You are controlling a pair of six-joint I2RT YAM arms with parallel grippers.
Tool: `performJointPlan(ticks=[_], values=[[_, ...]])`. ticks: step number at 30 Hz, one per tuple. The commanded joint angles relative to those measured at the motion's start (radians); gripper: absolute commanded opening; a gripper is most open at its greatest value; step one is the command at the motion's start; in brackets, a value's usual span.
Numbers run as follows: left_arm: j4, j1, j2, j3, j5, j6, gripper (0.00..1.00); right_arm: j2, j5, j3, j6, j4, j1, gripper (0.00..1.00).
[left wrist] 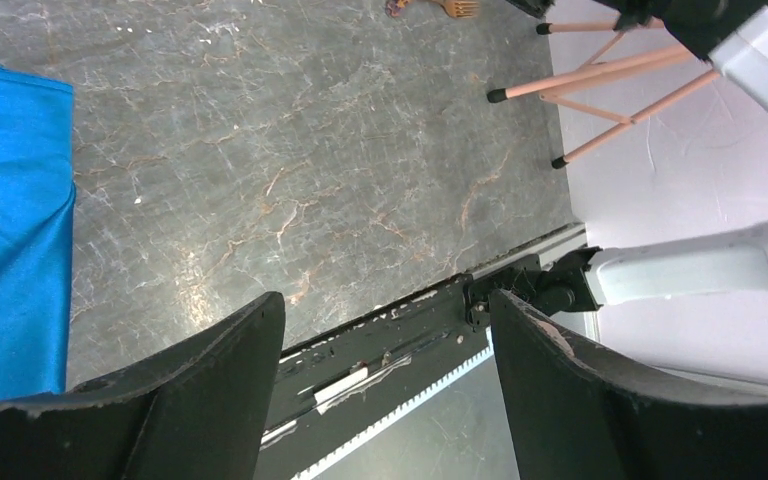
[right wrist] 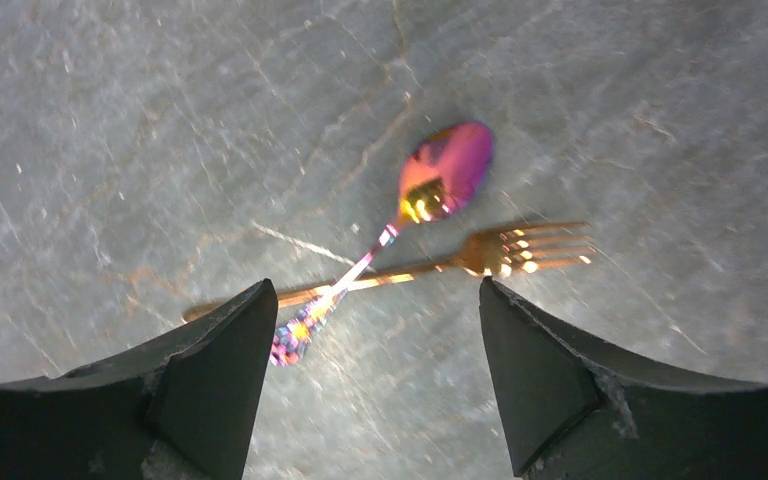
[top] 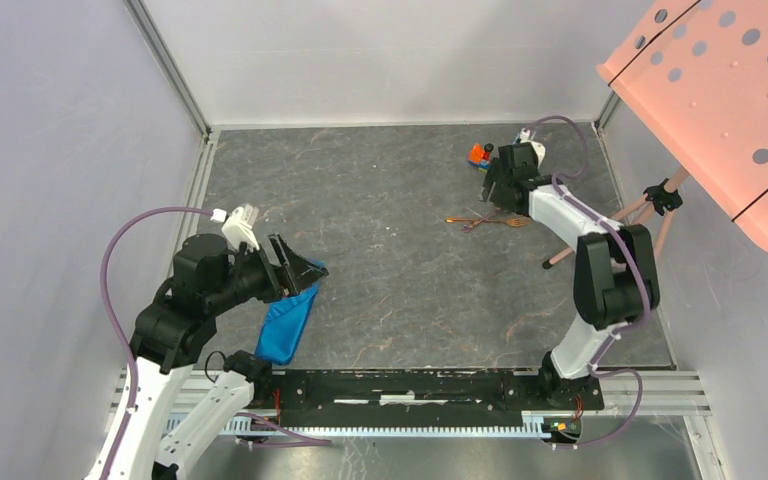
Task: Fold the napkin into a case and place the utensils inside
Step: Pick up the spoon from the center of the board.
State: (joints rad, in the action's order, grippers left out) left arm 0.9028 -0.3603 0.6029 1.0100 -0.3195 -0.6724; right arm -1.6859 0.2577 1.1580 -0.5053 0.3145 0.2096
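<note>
The bright blue napkin (top: 285, 322) lies folded into a narrow oblong at the front left; its edge also shows in the left wrist view (left wrist: 10, 230). My left gripper (top: 305, 268) hovers high above the table, open and holding nothing (left wrist: 385, 305). The utensils (top: 485, 221) lie crossed on the table at the back right: a shiny spoon (right wrist: 440, 175) over a copper-gold fork (right wrist: 520, 250). My right gripper (top: 492, 198) hangs open right over them (right wrist: 375, 290), its fingertips either side of the handles and touching neither.
An orange-and-blue toy block (top: 478, 154) sits behind the right gripper. A peach perforated panel (top: 720, 90) on a tripod (top: 600, 235) stands at the right. White walls close in the dark marbled table (top: 390, 290). A black rail (top: 410, 385) runs along the near edge.
</note>
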Motion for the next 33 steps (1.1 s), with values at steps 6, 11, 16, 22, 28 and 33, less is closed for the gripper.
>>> performJointPlan(ticks=[6, 11, 16, 22, 28, 33], values=[[-0.041, 0.002, -0.017, -0.022, -0.059, 0.049, 0.82, -0.196, 0.088, 0.182, -0.287, 0.057, 0.006, 0.58], [-0.041, 0.001, -0.001, -0.016, -0.064, 0.058, 0.82, -0.244, 0.122, 0.202, -0.311, 0.102, 0.006, 0.57], [-0.050, 0.002, 0.029, -0.007, -0.075, 0.073, 0.82, -0.286, 0.133, 0.174, -0.314, 0.052, 0.005, 0.52], [-0.050, 0.001, 0.035, -0.007, -0.055, 0.078, 0.82, -0.342, 0.135, 0.193, -0.295, 0.020, 0.005, 0.41], [-0.076, 0.002, 0.021, -0.037, -0.046, 0.043, 0.82, -0.332, 0.127, 0.205, -0.277, 0.014, -0.001, 0.13], [-0.109, 0.002, 0.031, -0.045, -0.049, 0.000, 0.83, -0.201, 0.079, 0.149, -0.201, -0.083, -0.001, 0.00]])
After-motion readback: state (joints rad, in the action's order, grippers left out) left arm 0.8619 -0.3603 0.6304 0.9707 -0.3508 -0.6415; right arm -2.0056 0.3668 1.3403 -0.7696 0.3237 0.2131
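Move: The spoon's middle lies about 3 cm ahead of the right hand, 1 cm to its left and some 8 cm below. The fork crosses it at the same height, its middle about 2 cm ahead and 2 cm left of that hand. The toy train stands about 15 cm ahead, 2 cm right and 6 cm lower. From the left hand, the spoon is roughly 30 cm ahead, 38 cm right and 26 cm below. The right hand sinks 7 cm and reaches 4 forward, turning some 15° clockwise, then closes, pinching the spoon's neck. ##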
